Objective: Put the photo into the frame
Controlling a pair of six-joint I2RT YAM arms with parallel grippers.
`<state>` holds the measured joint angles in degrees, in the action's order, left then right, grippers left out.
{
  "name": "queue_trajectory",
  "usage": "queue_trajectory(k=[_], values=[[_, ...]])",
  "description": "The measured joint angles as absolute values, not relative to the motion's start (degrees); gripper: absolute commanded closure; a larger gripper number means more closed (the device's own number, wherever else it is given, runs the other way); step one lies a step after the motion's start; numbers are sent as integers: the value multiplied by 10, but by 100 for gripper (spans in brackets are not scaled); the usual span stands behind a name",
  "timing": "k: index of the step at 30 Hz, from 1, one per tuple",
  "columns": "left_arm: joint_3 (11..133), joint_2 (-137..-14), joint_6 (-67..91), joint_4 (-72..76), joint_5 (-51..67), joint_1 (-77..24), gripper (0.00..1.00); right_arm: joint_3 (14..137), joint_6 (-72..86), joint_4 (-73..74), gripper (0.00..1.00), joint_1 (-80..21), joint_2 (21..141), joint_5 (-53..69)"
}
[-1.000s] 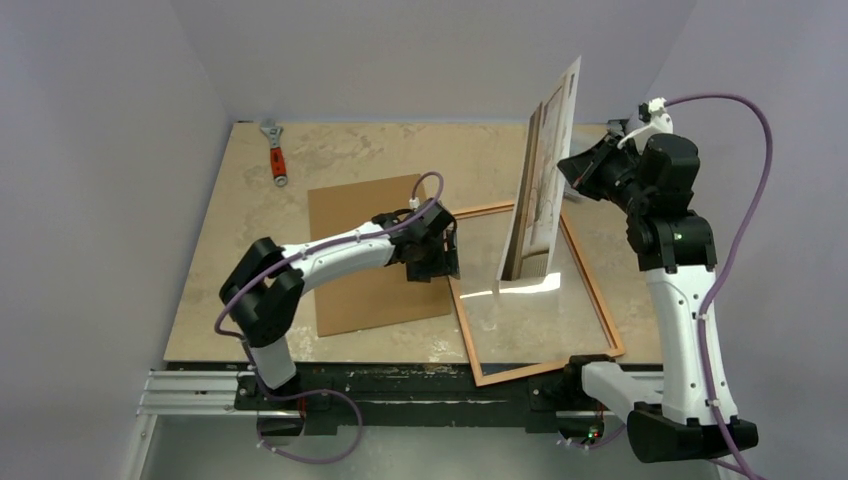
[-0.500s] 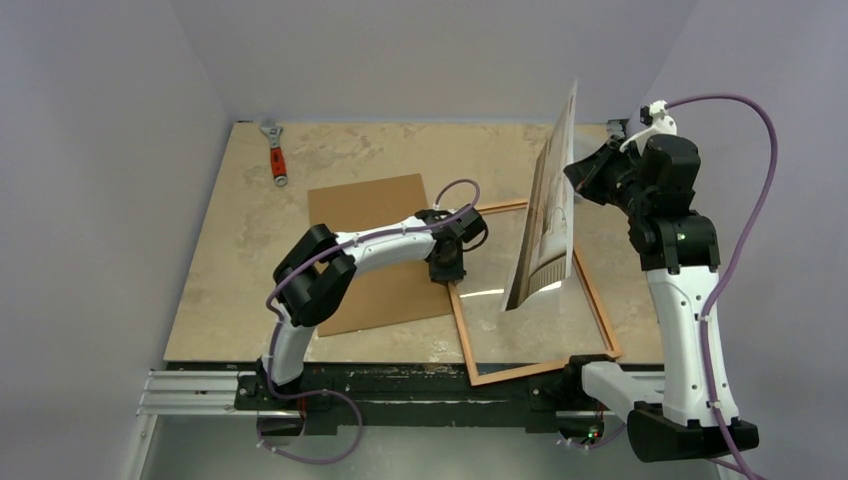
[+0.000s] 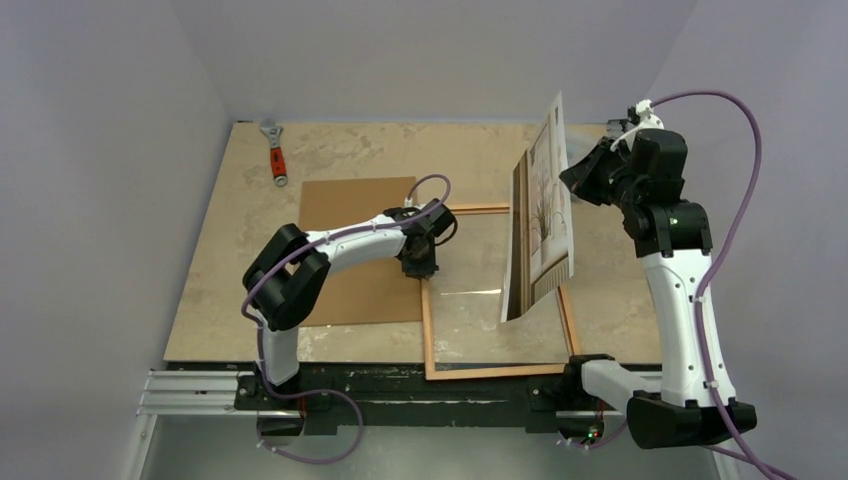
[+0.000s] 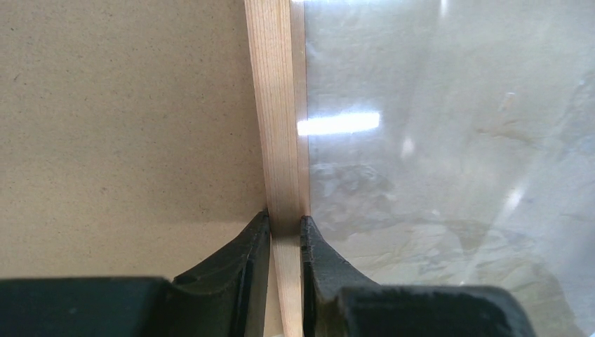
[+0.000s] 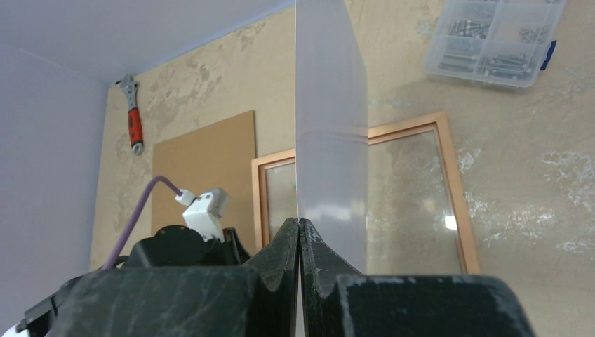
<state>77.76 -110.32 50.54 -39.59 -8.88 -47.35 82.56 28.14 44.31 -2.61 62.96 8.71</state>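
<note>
The frame (image 3: 495,372) lies flat on the table, a thin orange-brown wooden rectangle with a glass pane (image 4: 449,140) inside it. My left gripper (image 3: 420,268) is shut on the frame's left rail (image 4: 277,105), one finger on each side of the wood, as the left wrist view (image 4: 285,219) shows. The photo (image 3: 545,215) stands nearly upright above the frame's right half, its plant picture facing left. My right gripper (image 3: 577,178) is shut on the photo's upper right edge. In the right wrist view the photo (image 5: 330,105) rises edge-on from between the shut fingertips (image 5: 299,223).
A brown cardboard sheet (image 3: 350,250) lies left of the frame, under the left arm. An orange-handled wrench (image 3: 275,150) sits at the table's far left corner. A clear plastic box (image 5: 495,35) of small hardware lies beyond the frame.
My left gripper has closed on the frame's left rail, and the frame has swung left and now lies square to the table edge. The photo has turned slightly in the right gripper.
</note>
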Motion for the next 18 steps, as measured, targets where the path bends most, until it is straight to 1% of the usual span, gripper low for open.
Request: queue_trajectory(k=[8,10,12,13,16,17,18], values=[[705,-1050,497,-377,-96,-440,96,828,273,472,100,-26,638,87],[691,-1039,496,-377,-99,-432,93,834,270,481,100,-26,641,87],[678,-1029,493,-376,-102,-424,83,845,267,491,100,-26,646,88],[667,-1019,488,-371,-103,-422,75,849,267,493,100,-26,648,88],[639,-995,479,-360,-102,-416,48,859,266,501,100,-26,653,95],[626,-979,474,-358,-99,-416,35,860,266,503,100,-27,653,98],[614,-960,471,-358,-96,-415,27,861,266,506,100,-30,654,99]])
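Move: The left fingers already pinch the left rail of the frame, whose centre lies about 18 cm to that hand's right and 2 cm back. Left of the rail lies the brown backing board, its middle some 16 cm left and 8 cm forward. The photo hangs from the right hand, its middle about 15 cm below and 3 cm left of that hand. From the right hand the frame's centre is roughly 33 cm down, 7 cm back and 6 cm left. Keeping its pinch on the left rail, the left hand drags the frame about 6 cm to the left, level along the table, with the backing board pushed along ahead of the rail, then opens its fingers, letting the rail go as it starts to rise about 1 cm and ease back. Meanwhile the right hand keeps its grip on the photo's edge high above the frame's right side, sinking about 1 cm and tipping down some 5 degrees. ##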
